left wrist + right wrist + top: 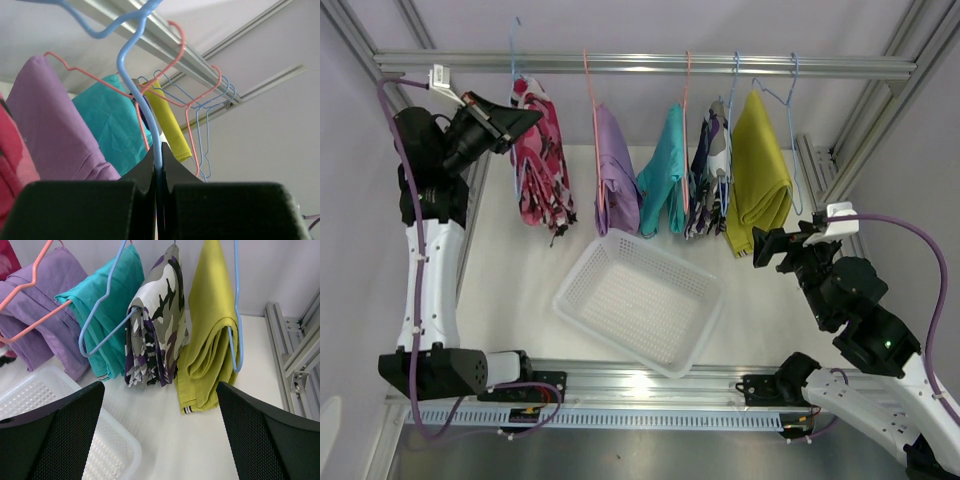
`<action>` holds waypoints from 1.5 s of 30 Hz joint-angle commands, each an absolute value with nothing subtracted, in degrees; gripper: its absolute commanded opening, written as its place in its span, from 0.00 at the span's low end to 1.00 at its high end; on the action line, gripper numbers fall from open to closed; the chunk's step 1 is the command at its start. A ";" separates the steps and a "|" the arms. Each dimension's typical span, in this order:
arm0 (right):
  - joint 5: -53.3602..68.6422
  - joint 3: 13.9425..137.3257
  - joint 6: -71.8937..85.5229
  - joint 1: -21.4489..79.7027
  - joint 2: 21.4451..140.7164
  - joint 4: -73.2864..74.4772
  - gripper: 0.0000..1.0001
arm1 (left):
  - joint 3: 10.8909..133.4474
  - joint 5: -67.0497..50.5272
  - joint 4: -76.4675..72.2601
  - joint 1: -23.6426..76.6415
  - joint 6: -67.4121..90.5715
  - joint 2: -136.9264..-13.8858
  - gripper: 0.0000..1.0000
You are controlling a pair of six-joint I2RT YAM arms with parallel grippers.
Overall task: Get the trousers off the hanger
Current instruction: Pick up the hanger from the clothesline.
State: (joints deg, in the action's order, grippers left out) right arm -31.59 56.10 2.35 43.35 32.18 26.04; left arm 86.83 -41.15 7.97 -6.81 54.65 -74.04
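Note:
Five trousers hang on wire hangers from the rail: pink-red patterned (542, 160), lilac (615, 175), teal (665, 175), camouflage (708, 180) and mustard (758, 175). My left gripper (525, 118) is high at the left, shut on the blue hanger (135, 85) that carries the pink-red pair; the wire runs up from between its closed jaws (159, 165). My right gripper (767, 248) stands open low at the right, just right of the mustard pair's lower end. In the right wrist view the mustard trousers (210, 315) and camouflage pair (157, 325) hang ahead of its spread fingers (65, 430).
A white perforated basket (570, 290) lies tilted on the table below the lilac and teal pairs. The metal rail (650, 63) spans the back. Aluminium frame bars (815, 165) stand at the right, near the mustard pair.

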 commanded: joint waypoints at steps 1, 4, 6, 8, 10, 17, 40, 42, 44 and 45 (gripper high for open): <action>-31.29 55.81 2.37 43.77 31.56 25.40 0.99 | 92.99 -39.11 3.34 -7.29 49.39 -69.35 0.00; -31.29 55.81 2.20 43.95 31.55 25.40 0.99 | 91.15 -38.59 3.52 -7.29 49.57 -66.81 0.00; -31.29 55.90 2.02 44.21 31.73 25.40 1.00 | 88.51 -36.75 4.39 -7.38 48.43 -64.70 0.01; -31.20 56.07 2.02 44.56 32.08 25.40 0.99 | 86.84 -34.99 6.40 -7.29 46.33 -60.66 0.00; -30.85 56.60 1.93 44.65 32.52 25.31 0.99 | 84.48 -32.26 8.52 -7.29 45.44 -57.67 0.00; -26.20 62.30 2.46 45.09 36.29 28.65 0.99 | 84.55 -24.62 15.64 -5.37 42.19 -45.73 0.01; 37.28 86.12 21.82 51.23 66.25 3.94 0.99 | 75.41 -8.35 18.46 7.03 33.05 -36.12 0.00; 25.54 90.34 15.33 58.77 70.83 12.54 0.99 | 75.32 -7.04 18.81 8.26 32.17 -35.25 0.00; 16.30 91.66 7.40 64.40 73.64 15.55 0.99 | 75.32 -5.02 19.25 9.48 31.21 -34.81 0.00; 7.82 91.50 5.73 69.30 75.74 15.99 0.99 | 75.24 -4.05 19.51 9.93 30.42 -34.28 0.00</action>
State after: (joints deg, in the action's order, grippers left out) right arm 20.91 88.60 13.72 60.93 73.38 11.88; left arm 72.84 -7.35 32.01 8.38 36.84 -37.12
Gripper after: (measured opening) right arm 0.993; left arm 0.012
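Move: Just ahead of the left hand (5 cm), and about 16 cm below it, hang the pink-patterned trousers on the held hanger; the bar is 8 cm ahead and 8 above. The lavender trousers hang 15 cm right of the patterned pair, the basket 20 cm to that hand's right, 10 back and 42 below. From the right hand the pink-patterned trousers lie some 42 cm left, 20 ahead, 5 lower; the basket 22 left, 5 ahead, 31 below. Drawing the already unhooked hanger back from the bar, the left hand keeps its pinch on the wire and travels about 16 cm towards the robot, rising a little, then sinking, as it turns some 20 degrees counter-clockwise. The right hand, open throughout, sweeps roughly 30 cm left over the basket towards the pink-patterned trousers, going up and somewhat back, and swings about 70 degrees counter-clockwise. ##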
